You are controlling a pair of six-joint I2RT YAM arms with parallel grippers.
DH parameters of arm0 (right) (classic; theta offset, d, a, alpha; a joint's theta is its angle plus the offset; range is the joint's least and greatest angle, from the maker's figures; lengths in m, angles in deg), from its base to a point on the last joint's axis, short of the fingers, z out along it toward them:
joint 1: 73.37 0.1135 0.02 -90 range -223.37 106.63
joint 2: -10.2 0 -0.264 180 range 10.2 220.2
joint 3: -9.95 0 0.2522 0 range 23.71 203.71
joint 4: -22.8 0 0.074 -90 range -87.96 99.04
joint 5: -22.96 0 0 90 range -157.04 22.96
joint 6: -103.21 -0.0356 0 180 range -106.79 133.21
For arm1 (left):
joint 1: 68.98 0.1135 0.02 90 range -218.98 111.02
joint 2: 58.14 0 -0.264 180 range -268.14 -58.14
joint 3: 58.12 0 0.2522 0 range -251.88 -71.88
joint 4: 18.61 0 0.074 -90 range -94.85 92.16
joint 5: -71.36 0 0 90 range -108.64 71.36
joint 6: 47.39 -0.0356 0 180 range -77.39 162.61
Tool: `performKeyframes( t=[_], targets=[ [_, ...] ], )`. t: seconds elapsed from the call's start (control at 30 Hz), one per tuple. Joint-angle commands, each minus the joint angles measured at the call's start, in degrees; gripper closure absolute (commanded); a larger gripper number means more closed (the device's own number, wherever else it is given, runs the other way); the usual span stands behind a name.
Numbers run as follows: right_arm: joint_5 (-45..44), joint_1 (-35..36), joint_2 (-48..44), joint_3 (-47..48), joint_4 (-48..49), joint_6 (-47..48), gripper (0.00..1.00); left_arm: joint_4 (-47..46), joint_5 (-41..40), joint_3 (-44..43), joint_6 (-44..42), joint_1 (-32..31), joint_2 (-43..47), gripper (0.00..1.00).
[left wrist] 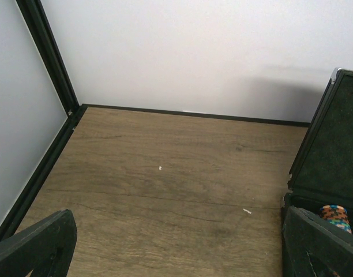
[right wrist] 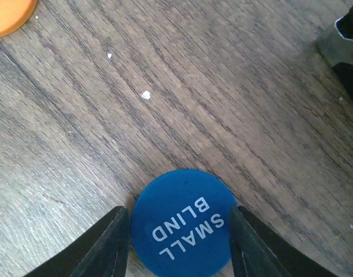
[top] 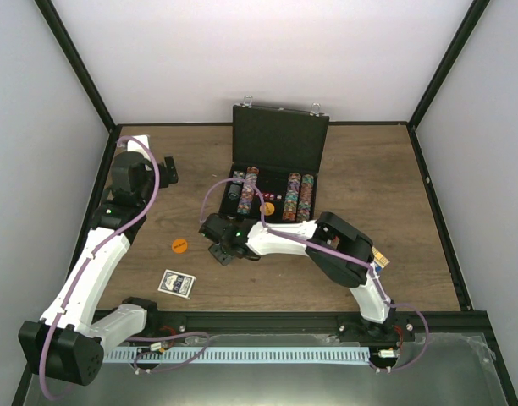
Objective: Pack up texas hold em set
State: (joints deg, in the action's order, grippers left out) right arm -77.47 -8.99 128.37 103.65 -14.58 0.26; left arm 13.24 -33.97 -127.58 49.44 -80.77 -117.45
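The black case (top: 280, 139) stands open at the back of the table, with rows of multicoloured chips (top: 297, 196) in its tray. In the right wrist view a blue disc (right wrist: 182, 222) marked SMALL BLIND lies flat on the wood. My right gripper (right wrist: 179, 231) has a finger against each side of its rim. From above, that gripper (top: 223, 251) hides the disc, just in front of the case's left corner. An orange disc (top: 179, 245) and the blue-backed card deck (top: 176, 283) lie further left. My left gripper (top: 162, 169) stays open at the far left, holding nothing.
The case's silver corner (right wrist: 341, 46) shows at the right wrist view's upper right, and the orange disc (right wrist: 9, 14) at its upper left. The upright lid (left wrist: 332, 144) and some chips (left wrist: 336, 216) are to the right of the left gripper. A black frame rail (top: 85, 182) borders the table's left side.
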Motion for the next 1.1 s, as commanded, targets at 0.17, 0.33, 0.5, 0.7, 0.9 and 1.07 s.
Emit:
performKeyframes(
  t=[0.17, 0.33, 0.5, 0.7, 0.9, 1.07],
  targets=[
    [1.3, -0.3, -0.3, -0.8, -0.7, -1.6, 0.57, -1.3, 0.2, 0.2, 0.2, -0.1, -0.1, 0.00],
    [0.7, -0.7, -2.5, -0.8, -1.2, -1.8, 0.57, -1.3, 0.3, 0.3, 0.2, -0.1, -0.1, 0.00],
    [2.1, -2.0, -4.3, -0.6, -1.0, -1.9, 0.49, -1.3, 0.2, 0.2, 0.2, -0.1, -0.3, 0.00],
    [4.2, -2.5, -3.0, -0.5, -0.9, -1.0, 0.31, -1.3, 0.3, 0.2, 0.2, -0.2, -0.4, 0.00],
    [5.5, -2.5, -0.8, 0.0, -1.8, -0.5, 0.25, -1.3, 0.4, 0.2, 0.2, -0.2, -0.7, 0.00],
    [4.9, -2.4, 1.0, 0.9, -3.4, 0.5, 0.26, -1.3, 0.5, 0.2, 0.2, -0.2, -0.8, 0.00]
  ],
)
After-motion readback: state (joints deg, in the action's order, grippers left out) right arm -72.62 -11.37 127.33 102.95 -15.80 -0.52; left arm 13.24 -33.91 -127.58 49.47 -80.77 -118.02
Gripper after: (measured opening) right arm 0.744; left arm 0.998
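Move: The blue SMALL BLIND chip lies flat on the table almost directly under the right hand, about 1 cm below it and already between the fingertips. From that hand the orange chip is roughly 9 cm left and 4 cm ahead, the card deck some 10 cm left and 7 cm back, and the open case's middle about 16 cm right and 19 cm ahead. From the left hand the blue chip is about 12 cm back, 17 cm right and 28 cm below. The right hand stays low over the blue chip with its fingertips at the chip's two edges, narrows them a touch more, then rises only about 1.5 cm with a slight drift forward and to the right while the fingers spread clear of the rim on both sides. It then sinks back to its starting height, ending about 1 cm to the right with the wrist tipped some 5 degrees, the fingers still open and straddling the chip. ##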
